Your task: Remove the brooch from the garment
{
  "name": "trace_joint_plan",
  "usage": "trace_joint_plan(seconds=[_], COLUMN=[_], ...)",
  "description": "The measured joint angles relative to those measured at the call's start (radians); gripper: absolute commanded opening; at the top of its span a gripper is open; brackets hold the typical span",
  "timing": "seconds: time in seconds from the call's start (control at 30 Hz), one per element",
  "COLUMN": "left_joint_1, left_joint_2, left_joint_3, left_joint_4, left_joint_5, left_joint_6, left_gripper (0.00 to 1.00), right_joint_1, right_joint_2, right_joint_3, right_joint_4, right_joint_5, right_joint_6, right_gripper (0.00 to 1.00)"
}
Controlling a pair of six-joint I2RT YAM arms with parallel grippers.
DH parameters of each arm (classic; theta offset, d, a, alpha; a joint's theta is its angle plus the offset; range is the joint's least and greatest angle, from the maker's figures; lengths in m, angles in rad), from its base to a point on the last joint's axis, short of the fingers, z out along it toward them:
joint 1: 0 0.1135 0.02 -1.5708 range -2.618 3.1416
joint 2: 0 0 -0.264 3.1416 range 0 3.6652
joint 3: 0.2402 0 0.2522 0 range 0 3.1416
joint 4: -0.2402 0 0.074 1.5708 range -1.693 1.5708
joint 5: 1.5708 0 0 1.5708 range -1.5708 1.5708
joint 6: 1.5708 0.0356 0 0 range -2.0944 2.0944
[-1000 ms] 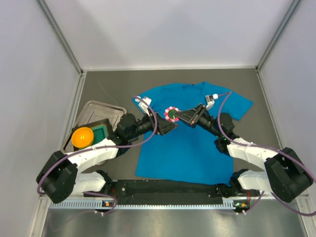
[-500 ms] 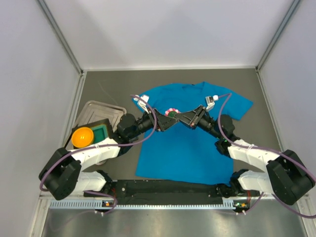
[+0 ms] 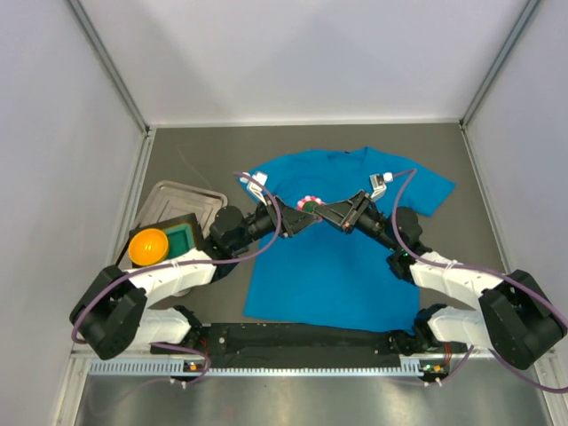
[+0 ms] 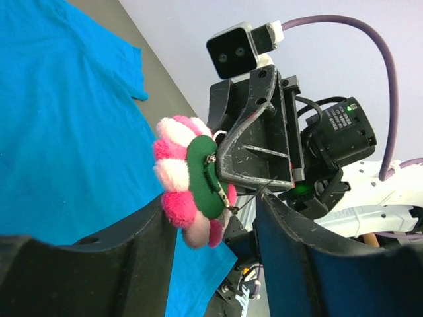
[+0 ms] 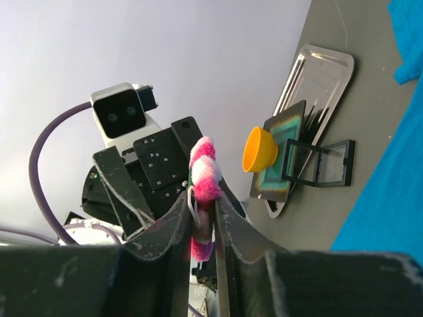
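The brooch (image 3: 310, 201), a fluffy pink-and-white flower with a green felt back, hangs in the air above the chest of the blue garment (image 3: 337, 266). My right gripper (image 3: 321, 211) is shut on it, and its jaws pinch the petals (image 5: 206, 173) edge-on. My left gripper (image 3: 304, 215) meets it from the left with jaws apart. In the left wrist view the brooch (image 4: 188, 191) sits between the fingertips. A petal brushes the left finger (image 4: 155, 231), and the metal pin points at the right finger (image 4: 284, 224). The garment (image 4: 59, 132) lies flat below.
A metal tray (image 3: 173, 200) lies left of the garment. By it are an orange ball-like cup (image 3: 148, 246) and a green block (image 3: 185, 235). A black frame (image 5: 317, 162) rests beside the tray (image 5: 317, 72). Grey walls close in the table.
My left gripper barely moved, and its jaws narrowed. The brooch stayed much as it was. The right gripper kept its hold.
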Motion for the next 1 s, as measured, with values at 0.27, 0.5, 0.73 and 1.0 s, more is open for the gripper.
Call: trace_joint_plan(seconds=[0.27,0.5,0.73,1.0], left_joint_1=[0.0,0.0,0.002,0.013], left_joint_2=[-0.001,-0.002,-0.002,0.009], left_joint_3=[-0.023,-0.026,-0.032,-0.032], left_joint_4=[0.01,0.014,0.024,0.028], left_joint_5=[-0.004,0.005,0.015,0.055], left_joint_6=[-0.002,-0.006,-0.027,-0.056], left_gripper=[0.36,0.3,0.25,0.15], right_joint_1=[0.004,0.003,0.003,-0.003], right_joint_2=[-0.002,0.0,0.003,0.003], right_joint_3=[-0.002,-0.013,-0.021,-0.003], right_joint_4=[-0.003,0.025,0.051,0.028], right_joint_5=[-0.008,-0.026,-0.039,-0.081], right_joint_6=[-0.005,-0.024,-0.046,-0.122], right_gripper=[0.0,0.0,0.0,0.0])
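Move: The brooch, already off the garment and pinched in my right fingertips, sits between my open left fingers, its middle about 2 cm to that hand's right, 1 cm ahead and 1 cm lower; from my right hand point it is about 1 cm ahead and 1 cm left. From my left hand, the garment's middle lies some 24 cm below, 5 cm to the right and 1 cm ahead, and the black frame some 19 cm left, level fore-and-aft, 23 cm down. I close my left fingers from roughly half open onto the brooch, sinking about 1 cm as they come in, and they pinch it firmly while my right hand keeps its hold. With both hands on it I ease back towards my bases about 1 cm, my right wrist rolling some 8 degrees about its own finger line, my left barely turning. ##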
